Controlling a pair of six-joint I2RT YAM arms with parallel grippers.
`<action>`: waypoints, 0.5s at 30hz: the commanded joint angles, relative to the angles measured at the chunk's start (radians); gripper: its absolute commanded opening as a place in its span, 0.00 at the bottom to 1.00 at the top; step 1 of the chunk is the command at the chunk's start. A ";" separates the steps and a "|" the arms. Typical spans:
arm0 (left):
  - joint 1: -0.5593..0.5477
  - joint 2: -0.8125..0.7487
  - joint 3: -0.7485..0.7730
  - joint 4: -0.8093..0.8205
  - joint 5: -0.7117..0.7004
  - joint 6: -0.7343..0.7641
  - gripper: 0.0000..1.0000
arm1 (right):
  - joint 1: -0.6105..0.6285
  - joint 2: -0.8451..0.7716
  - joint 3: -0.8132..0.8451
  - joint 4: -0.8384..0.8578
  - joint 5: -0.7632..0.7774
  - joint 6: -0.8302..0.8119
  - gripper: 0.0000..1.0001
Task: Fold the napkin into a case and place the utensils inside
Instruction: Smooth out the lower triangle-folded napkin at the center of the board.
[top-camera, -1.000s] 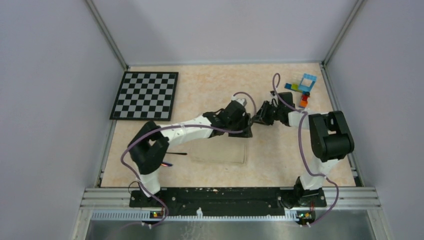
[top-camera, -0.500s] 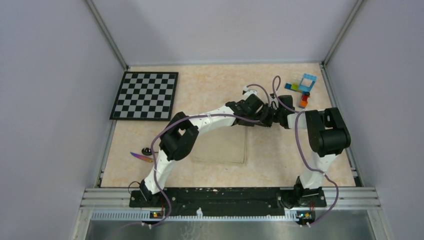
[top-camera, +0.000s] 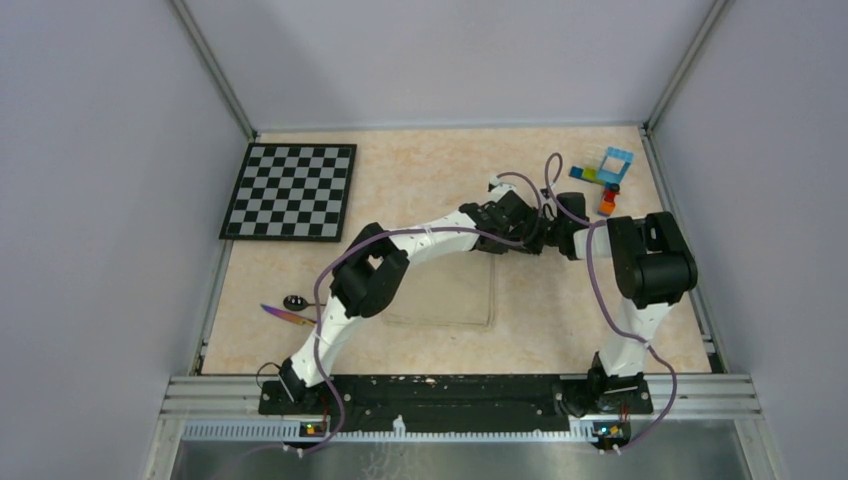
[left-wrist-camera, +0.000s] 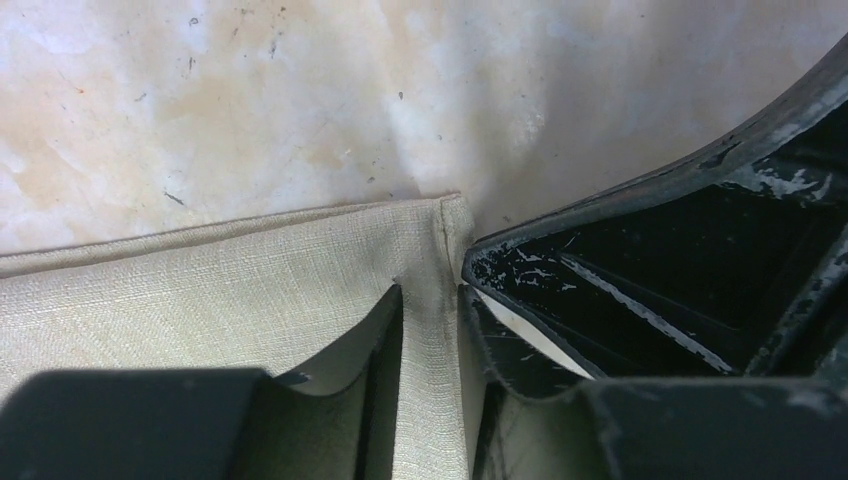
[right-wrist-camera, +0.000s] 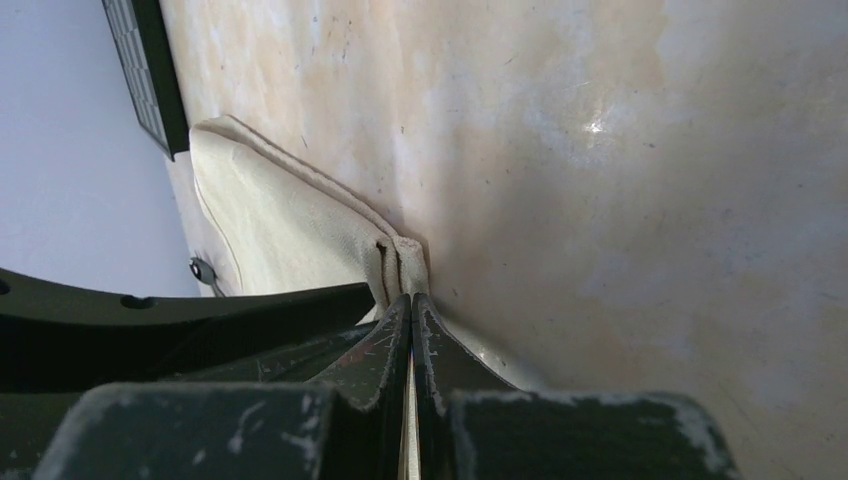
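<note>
The cream napkin lies folded into a rectangle in the middle of the table. Both grippers meet at its far right corner. My right gripper is shut, with the napkin's corner pinched at its tips. My left gripper stands a little apart, one finger on each side of the hem strip of the napkin; the cloth is not squeezed. The right gripper's black fingers sit just to its right. The utensils lie left of the napkin: a black spoon and a rainbow-tinted piece.
A black-and-white chequered board lies at the far left corner. Small coloured toy bricks stand at the far right, just behind the right arm. The left arm arches across the napkin's far edge.
The left arm has swung from over the napkin's far side to its far right corner, uncovering the utensils. Its jaws have narrowed. The right gripper has closed on the corner.
</note>
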 joint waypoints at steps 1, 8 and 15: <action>0.004 0.023 0.047 0.002 -0.020 0.005 0.25 | -0.004 0.010 -0.008 0.042 -0.016 -0.003 0.00; 0.005 0.012 0.079 -0.003 -0.040 0.027 0.02 | -0.004 0.016 -0.013 0.050 -0.022 -0.001 0.00; 0.005 -0.077 0.006 0.054 -0.039 0.028 0.00 | -0.002 0.022 -0.017 0.065 -0.026 0.005 0.00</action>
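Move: My left hand stands right over the napkin's far right corner, fingers about a third open and astride its upper layer. The corner lies about 2 cm ahead and 1 cm below, and the napkin's middle some 11 cm to the left and 7 cm back. The orange toy block is roughly 24 cm to the right and 9 cm farther out than my left hand. From my right hand the same corner is about 2 cm ahead and 1 cm left. I shut my left fingers fully on the upper layer at the napkin's right edge, just short of the far corner, and pinch the cloth. As they close, the hand creeps about 1 cm forward and rises half a centimetre. My right hand stays put beside it, shut fingertips still on the same edge. ##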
